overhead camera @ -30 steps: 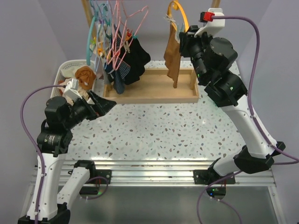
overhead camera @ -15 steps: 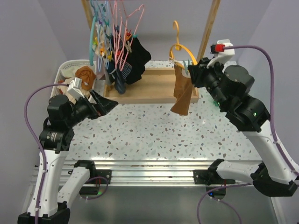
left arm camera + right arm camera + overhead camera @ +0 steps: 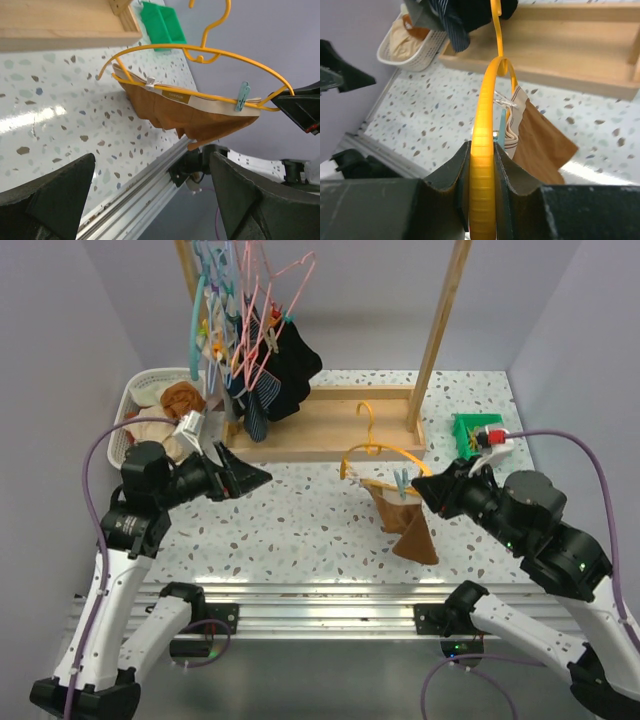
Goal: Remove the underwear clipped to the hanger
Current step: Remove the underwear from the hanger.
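Note:
Black underwear (image 3: 295, 365) hangs clipped to a pink hanger (image 3: 265, 315) on the rack at the back left; its dark cloth also shows at the top edge of the right wrist view (image 3: 507, 6). My right gripper (image 3: 425, 488) (image 3: 484, 150) is shut on a yellow hanger (image 3: 385, 450) (image 3: 485, 125) (image 3: 210, 50), held well above the table. An orange-brown cloth (image 3: 410, 530) (image 3: 200, 117) (image 3: 540, 145) is pegged to it with a blue clip (image 3: 243, 95). My left gripper (image 3: 255, 475) (image 3: 152, 195) stands open and holds nothing, left of the yellow hanger.
A white basket (image 3: 140, 390) with cloth in it sits at the back left. The wooden rack base (image 3: 330, 440) and its post (image 3: 440, 330) stand behind. A dark blue striped garment (image 3: 258, 405) hangs beside the black one. A green object (image 3: 475, 430) lies at the right.
My right arm has brought the yellow hanger and its orange-brown cloth off the rack, down and forward over the table. My left gripper has shifted a little to the right, still open.

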Available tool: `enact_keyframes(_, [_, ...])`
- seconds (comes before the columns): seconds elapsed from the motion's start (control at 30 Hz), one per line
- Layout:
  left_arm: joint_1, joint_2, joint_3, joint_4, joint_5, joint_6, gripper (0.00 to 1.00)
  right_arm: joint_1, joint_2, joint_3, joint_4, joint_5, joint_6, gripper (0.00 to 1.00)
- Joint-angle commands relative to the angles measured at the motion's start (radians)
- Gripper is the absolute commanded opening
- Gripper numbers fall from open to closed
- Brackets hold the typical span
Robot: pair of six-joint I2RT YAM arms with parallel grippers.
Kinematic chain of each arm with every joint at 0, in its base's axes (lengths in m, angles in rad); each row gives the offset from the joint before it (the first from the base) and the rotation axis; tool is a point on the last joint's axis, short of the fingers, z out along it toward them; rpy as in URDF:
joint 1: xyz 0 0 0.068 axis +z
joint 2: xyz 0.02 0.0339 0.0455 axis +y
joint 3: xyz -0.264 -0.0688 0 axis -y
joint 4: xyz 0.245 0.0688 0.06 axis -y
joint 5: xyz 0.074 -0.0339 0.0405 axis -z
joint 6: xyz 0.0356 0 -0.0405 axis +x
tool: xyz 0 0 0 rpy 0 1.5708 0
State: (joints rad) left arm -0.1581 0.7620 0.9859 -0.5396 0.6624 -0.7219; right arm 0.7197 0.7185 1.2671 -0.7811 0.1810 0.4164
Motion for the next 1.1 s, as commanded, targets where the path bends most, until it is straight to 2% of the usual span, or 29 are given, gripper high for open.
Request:
enact_keyframes(0.0, [-0.055,0.017,-0.068,0.053,0.078,-0.026,1.00,-0.002,-0.092,-0.087,0.012,-0.133,0.159,0.00])
enact_keyframes(0.07, [-0.087,0.023,-0.110,0.088,0.075,-0.068,1.00,0.000,-0.122,-0.170,0.043,-0.178,0.197,0.00])
enact_keyframes(0.2, [-0.222,0.046,-0.222,0.193,0.030,-0.233,1.00,-0.002,-0.160,-0.245,0.043,-0.166,0.177,0.00])
enact_keyframes(0.4, [-0.397,0.206,-0.236,0.260,-0.029,-0.362,1.00,0.000,-0.130,-0.267,0.051,-0.169,0.137,0.00])
enact_keyframes(0.83, [-0.414,0.529,-0.205,0.412,-0.109,-0.531,1.00,0.000,-0.090,-0.225,-0.024,-0.155,0.018,0.00])
enact_keyframes(1.07, [-0.414,0.680,-0.158,0.507,-0.060,-0.648,1.00,0.001,-0.119,-0.241,-0.060,-0.138,-0.019,0.00])
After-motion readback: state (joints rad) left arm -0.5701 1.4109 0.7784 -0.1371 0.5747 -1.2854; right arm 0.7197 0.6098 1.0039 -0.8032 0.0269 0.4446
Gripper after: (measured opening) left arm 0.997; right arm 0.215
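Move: Some 20 cm to the right of the open left hand, about 7 cm farther out and 12 cm lower, is the white clip on the yellow hanger's far end; the blue clip lies about 31 cm right, 4 cm out and 7 cm down. The brown underwear's middle is roughly 33 cm right, 3 cm back and 17 cm down. From the right hand, which grips the hanger's near end, the white clip is about 9 cm out, 9 cm left and 14 cm below. Swooping down about 19 cm and 13 cm to its right, the left hand closes in on the white clip, first drawing back a little, then coming forward again, its wrist tipping down nearly 50 degrees with fingers wide open. The right hand keeps its pinch on the hanger, sinks about 9 cm and eases back, then steadies there. ##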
